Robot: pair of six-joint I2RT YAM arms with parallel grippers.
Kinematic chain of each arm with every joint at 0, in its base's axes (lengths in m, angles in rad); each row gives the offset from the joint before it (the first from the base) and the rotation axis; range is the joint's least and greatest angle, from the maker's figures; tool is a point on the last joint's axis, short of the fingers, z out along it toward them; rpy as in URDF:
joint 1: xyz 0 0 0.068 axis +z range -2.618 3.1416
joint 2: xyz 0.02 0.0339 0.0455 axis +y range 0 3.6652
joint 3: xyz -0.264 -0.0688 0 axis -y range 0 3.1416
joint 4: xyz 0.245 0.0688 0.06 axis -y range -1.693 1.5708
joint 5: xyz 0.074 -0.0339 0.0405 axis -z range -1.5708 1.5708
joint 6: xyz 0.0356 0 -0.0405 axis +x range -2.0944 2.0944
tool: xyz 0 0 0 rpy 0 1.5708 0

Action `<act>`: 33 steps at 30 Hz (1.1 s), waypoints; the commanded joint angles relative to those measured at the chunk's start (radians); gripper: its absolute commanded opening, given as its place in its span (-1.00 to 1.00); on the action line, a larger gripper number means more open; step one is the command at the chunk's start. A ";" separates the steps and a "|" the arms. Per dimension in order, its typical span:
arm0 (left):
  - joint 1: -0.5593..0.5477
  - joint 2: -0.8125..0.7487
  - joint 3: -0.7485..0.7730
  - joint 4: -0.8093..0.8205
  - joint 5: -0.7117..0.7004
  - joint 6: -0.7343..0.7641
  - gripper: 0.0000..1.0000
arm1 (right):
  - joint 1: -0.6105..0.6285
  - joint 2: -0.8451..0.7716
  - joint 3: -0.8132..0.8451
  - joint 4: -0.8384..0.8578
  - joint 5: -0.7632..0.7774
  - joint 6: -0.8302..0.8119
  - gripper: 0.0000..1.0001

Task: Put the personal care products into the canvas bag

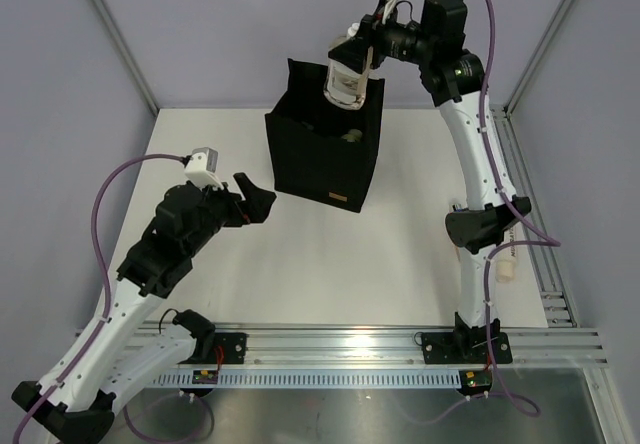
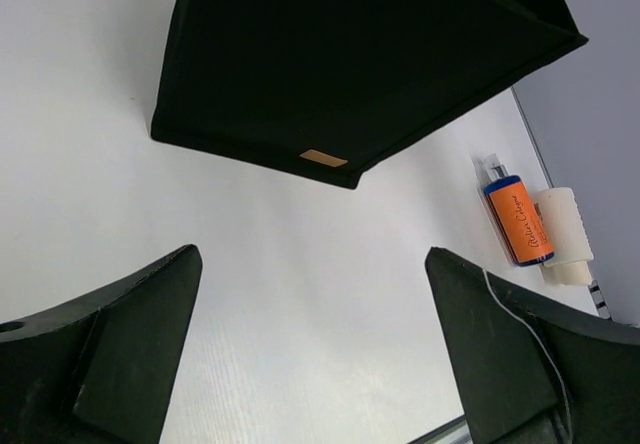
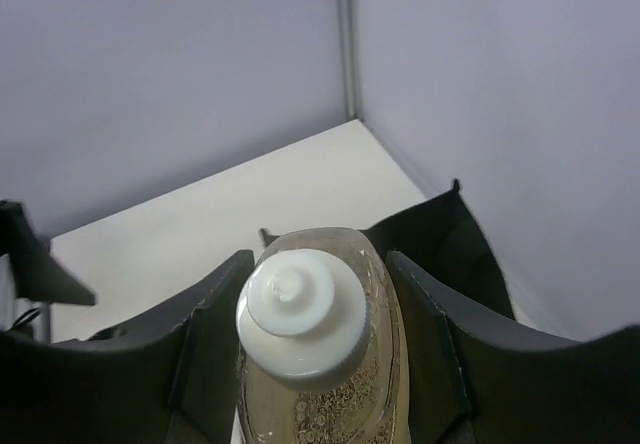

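Note:
My right gripper (image 3: 318,264) is shut on a translucent yellowish bottle (image 3: 330,384) with a white cap, one finger on each side of it. In the top view that bottle (image 1: 345,82) hangs cap up over the open mouth of the black canvas bag (image 1: 320,159), held by the right gripper (image 1: 352,64). A pale product (image 1: 350,136) shows inside the bag. My left gripper (image 1: 258,199) stands open and holds nothing, left of the bag. The left wrist view shows this gripper (image 2: 311,254) above bare table, facing the bag (image 2: 340,54) with its tan label.
An orange bottle with a blue cap (image 2: 519,220) and a cream bottle (image 2: 566,234) lie side by side near the table's right edge. The cream bottle (image 1: 508,264) lies beside the right arm's elbow. Grey walls enclose the table at the back and sides.

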 commanded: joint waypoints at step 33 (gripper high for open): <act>-0.003 -0.003 -0.138 0.089 0.033 0.071 0.97 | -0.173 -0.323 -0.450 -0.215 0.362 -0.172 0.99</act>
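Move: The right hand, fingers pointing left, already holds the amber bottle high over the canvas bag, whose middle lies about 36 cm below, level with the hand fore and aft and some 4 cm to its left. Inside the bag, a pale green bottle end sits roughly 5 cm back, 2 cm right and 34 cm below the hand. From the idle left hand the bag is about 18 cm ahead, 16 cm right and 16 cm lower. Right hand lowers bottle about 22 cm into the bag, opens, withdraws up and right; left sinks 5 cm. ##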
